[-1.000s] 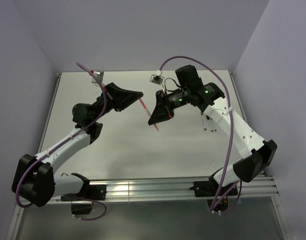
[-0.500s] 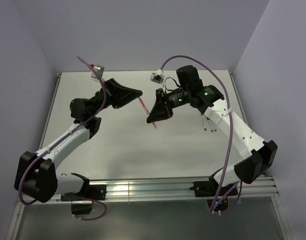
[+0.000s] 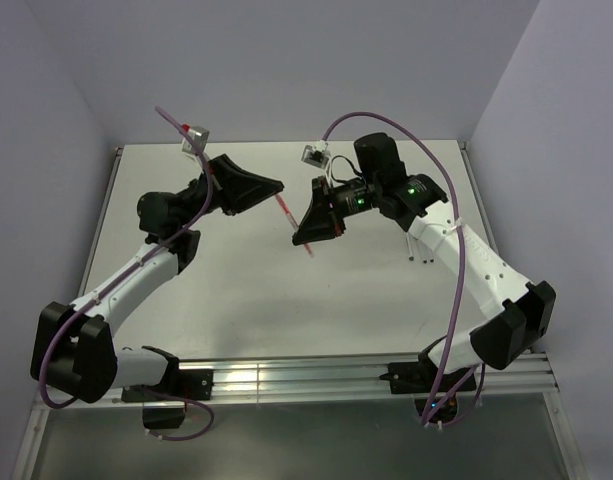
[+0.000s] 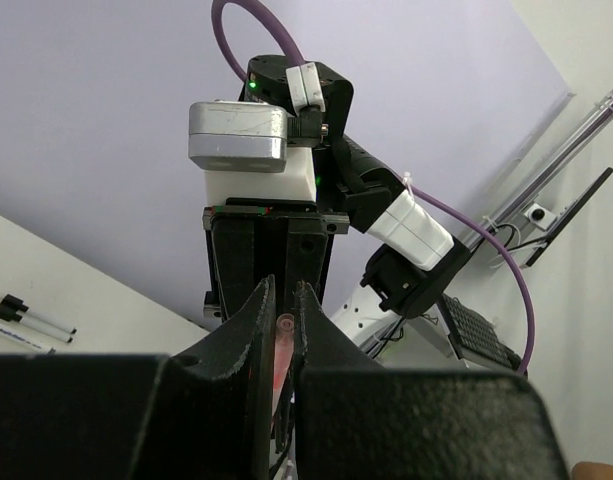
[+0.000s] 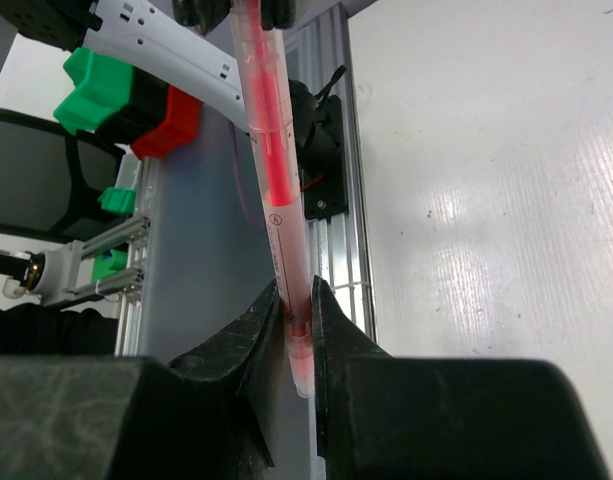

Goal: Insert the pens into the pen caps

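The red-pink pen (image 3: 285,212) hangs above the table's middle, slanting between both grippers. My right gripper (image 3: 298,240) is shut on its lower part, and in the right wrist view the jaws (image 5: 294,290) pinch the barrel (image 5: 276,190) with a short stub below them. My left gripper (image 3: 279,188) is shut on the upper end. Between its jaws (image 4: 283,290) I see a pale clear pen cap (image 4: 283,325) end-on, pink showing behind it. How far the pen sits in the cap is hidden. Three whitish pens (image 3: 419,245) with dark tips lie on the table at the right.
The same three whitish pens (image 4: 21,320) appear at the left in the left wrist view. An aluminium rail (image 3: 316,375) runs along the near edge between the arm bases. Walls close the table (image 3: 236,290) at the back and both sides.
Both grippers and the red-pink pen have drifted slightly left and toward the back. Both grips are unchanged.
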Robot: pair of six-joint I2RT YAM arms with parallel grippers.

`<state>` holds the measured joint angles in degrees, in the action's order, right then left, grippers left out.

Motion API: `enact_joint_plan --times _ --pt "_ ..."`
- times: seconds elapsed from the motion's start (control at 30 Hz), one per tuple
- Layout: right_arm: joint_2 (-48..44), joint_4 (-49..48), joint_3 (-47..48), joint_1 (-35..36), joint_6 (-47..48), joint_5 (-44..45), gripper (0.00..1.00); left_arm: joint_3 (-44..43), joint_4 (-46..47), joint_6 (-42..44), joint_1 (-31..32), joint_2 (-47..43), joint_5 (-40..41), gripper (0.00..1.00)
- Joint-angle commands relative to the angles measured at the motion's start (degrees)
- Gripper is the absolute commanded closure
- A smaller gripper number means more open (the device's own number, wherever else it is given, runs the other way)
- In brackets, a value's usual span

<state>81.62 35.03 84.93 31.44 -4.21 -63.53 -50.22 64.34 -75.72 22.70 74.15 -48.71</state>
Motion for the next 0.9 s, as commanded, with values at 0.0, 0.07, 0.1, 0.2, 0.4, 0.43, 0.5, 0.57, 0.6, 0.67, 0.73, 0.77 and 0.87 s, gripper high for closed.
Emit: enact_joint_plan --times 0.0,0.07,0.1,0.2,0.4,0.43,0.5,0.57,0.6,0.67,0.73,0.77,0.87 --pt "-0.85 -12.00 0.59 -3.14 -2.21 6.57 1.00 -1.29 1.58 -1.36 1.91 -0.41 -14.31 1.00" --pt "-0.85 -12.00 0.59 -3.14 -2.21 6.57 1.00 -1.38 1.49 -1.18 2.00 -0.24 -14.22 1.00" --pt "-0.85 -12.00 0.94 -3.23 -2.30 6.57 1.00 -1.38 1.49 -1.09 1.91 -0.15 -14.31 0.99" --pt "-0.42 -12.00 1.73 -3.14 -2.73 6.57 1.00 -1.46 0.09 -0.39 2.00 -0.15 -14.05 0.71" --pt "0.46 -12.09 1.83 -3.14 -3.61 6.66 1.00 -2.87 -2.81 2.07 1.56 -0.41 -12.99 0.50" --pt "0.38 -12.09 1.56 -3.14 -3.61 6.84 1.00 -3.65 -3.25 2.51 1.30 -0.15 -12.82 0.48" --pt "0.12 -12.09 0.77 -3.32 -3.70 7.10 1.00 -4.45 -5.35 3.99 -0.02 -0.15 -12.03 0.38" --pt "-0.50 -12.09 -0.11 -3.67 -3.88 7.10 1.00 -5.59 -8.77 6.36 -1.86 -0.32 -10.63 0.26" --pt "-0.76 -12.09 -0.20 -4.10 -3.88 7.19 1.00 -6.12 -13.92 10.29 -2.56 -0.32 -10.18 0.17" --pt "-1.73 -12.09 -0.55 -4.63 -4.05 7.19 1.00 -7.35 -19.40 14.36 -4.58 -0.41 -9.13 0.13" --pt "-2.87 -12.00 -0.81 -5.51 -4.14 7.01 1.00 -8.58 -27.92 21.91 -5.73 -0.24 -7.90 0.12" --pt "-3.22 -12.00 -1.34 -5.86 -4.49 6.93 1.00 -8.93 -30.30 24.11 -6.95 -0.06 -7.46 0.11" --pt "-4.54 -11.82 -3.18 -7.97 -4.84 7.71 1.00 -10.51 -40.48 32.11 -9.42 0.56 -5.44 0.10"
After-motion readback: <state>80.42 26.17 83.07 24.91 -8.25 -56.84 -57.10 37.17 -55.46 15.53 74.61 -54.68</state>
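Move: The right hand holds the joined red pen near its lower end; the row of finished pens lies about 30 cm to its right, roughly 22 cm farther out and some 33 cm below. The left fingers are still shut on the pen's upper end, so the pen's middle is about 3 cm back, 3 cm right and 5 cm below the left hand. The left fingers open, releasing the red pen, and go forward-down; the right carries it about 6 cm forward. ##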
